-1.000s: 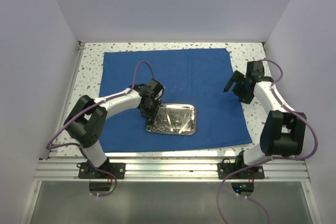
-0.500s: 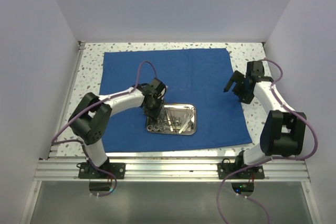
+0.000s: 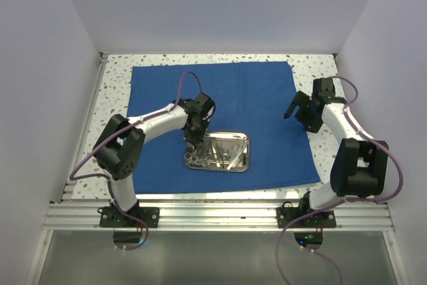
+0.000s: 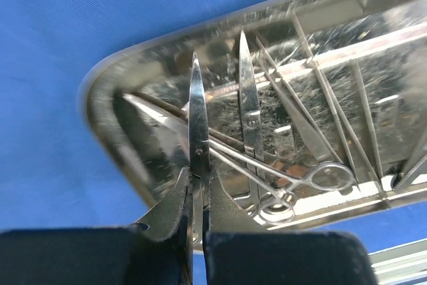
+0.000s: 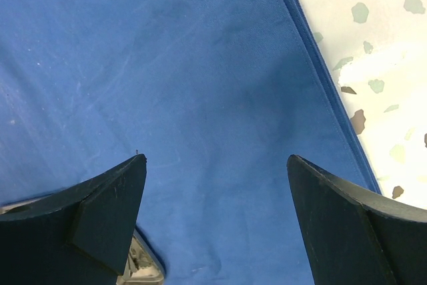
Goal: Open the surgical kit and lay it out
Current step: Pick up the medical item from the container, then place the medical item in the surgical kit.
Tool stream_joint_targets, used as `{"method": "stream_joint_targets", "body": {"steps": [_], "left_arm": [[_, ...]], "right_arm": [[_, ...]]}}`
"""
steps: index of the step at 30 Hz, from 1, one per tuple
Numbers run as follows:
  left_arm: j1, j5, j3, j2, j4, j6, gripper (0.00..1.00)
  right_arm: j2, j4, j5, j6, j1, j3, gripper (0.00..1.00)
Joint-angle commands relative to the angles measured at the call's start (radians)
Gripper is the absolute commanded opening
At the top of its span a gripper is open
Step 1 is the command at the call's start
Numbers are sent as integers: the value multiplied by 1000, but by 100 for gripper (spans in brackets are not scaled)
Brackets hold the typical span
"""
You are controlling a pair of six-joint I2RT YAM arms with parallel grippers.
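The royal-blue drape [image 3: 220, 91] lies spread flat on the table. The steel tray [image 3: 241, 163] sits on its near middle with several thin steel instruments [image 3: 223, 151] in it. My left gripper [image 3: 195, 137] is over the tray's left end, shut on a pair of steel scissors [image 4: 198, 115] whose blades point away from the fingers, above the tray [image 4: 120, 88]. Forceps with ring handles [image 4: 320, 178] and other thin tools lie in the tray below. My right gripper [image 3: 297, 111] is open and empty above the drape's right edge [image 5: 200, 98].
Speckled white tabletop [image 3: 113, 78] borders the drape on the left, back and right [image 5: 373, 65]. White walls enclose the table on three sides. A corner of the tray [image 5: 140, 268] shows at the bottom left of the right wrist view.
My left arm has swung its wrist a little right and away over the tray's left end, elbow shifting right. The right arm has not moved.
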Motion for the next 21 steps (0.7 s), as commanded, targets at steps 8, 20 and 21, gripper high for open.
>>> {"method": "stream_joint_targets", "body": {"steps": [8,20,21], "left_arm": [[106,-91,418,41,-166,81,0],[334,-126,640,271,-14,170,0],[341,-135,657,285,-5,175,0]], "right_arm": [[4,-23,16,-17,-1,59,90],[-5,-12,-7,-4,-1,41,90],[-5,-11,-9,-4,-1,36,90]]}}
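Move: The left hand already has the scissors shut in its fingers, low over the tray's left end. They go to bare blue cloth about 20 cm ahead, 8 cm to the left and 2 cm lower. The tray's middle is some 8 cm right and 3 cm back, also 2 cm lower; the second scissors lie in it, about 3 cm right, 4 cm back. From the right hand that bare spot is roughly 9 cm ahead, 46 cm left, 8 cm down. Up and forward in a quick arc, the left hand carries the scissors out of the tray, rising about 11 cm, then swings left and sinks some 5 cm towards the bare cloth while still reaching forward, 19 cm in all. The fingers keep their hold, tilting about 15 degrees outward as the hand turns some 15 degrees counter-clockwise. ##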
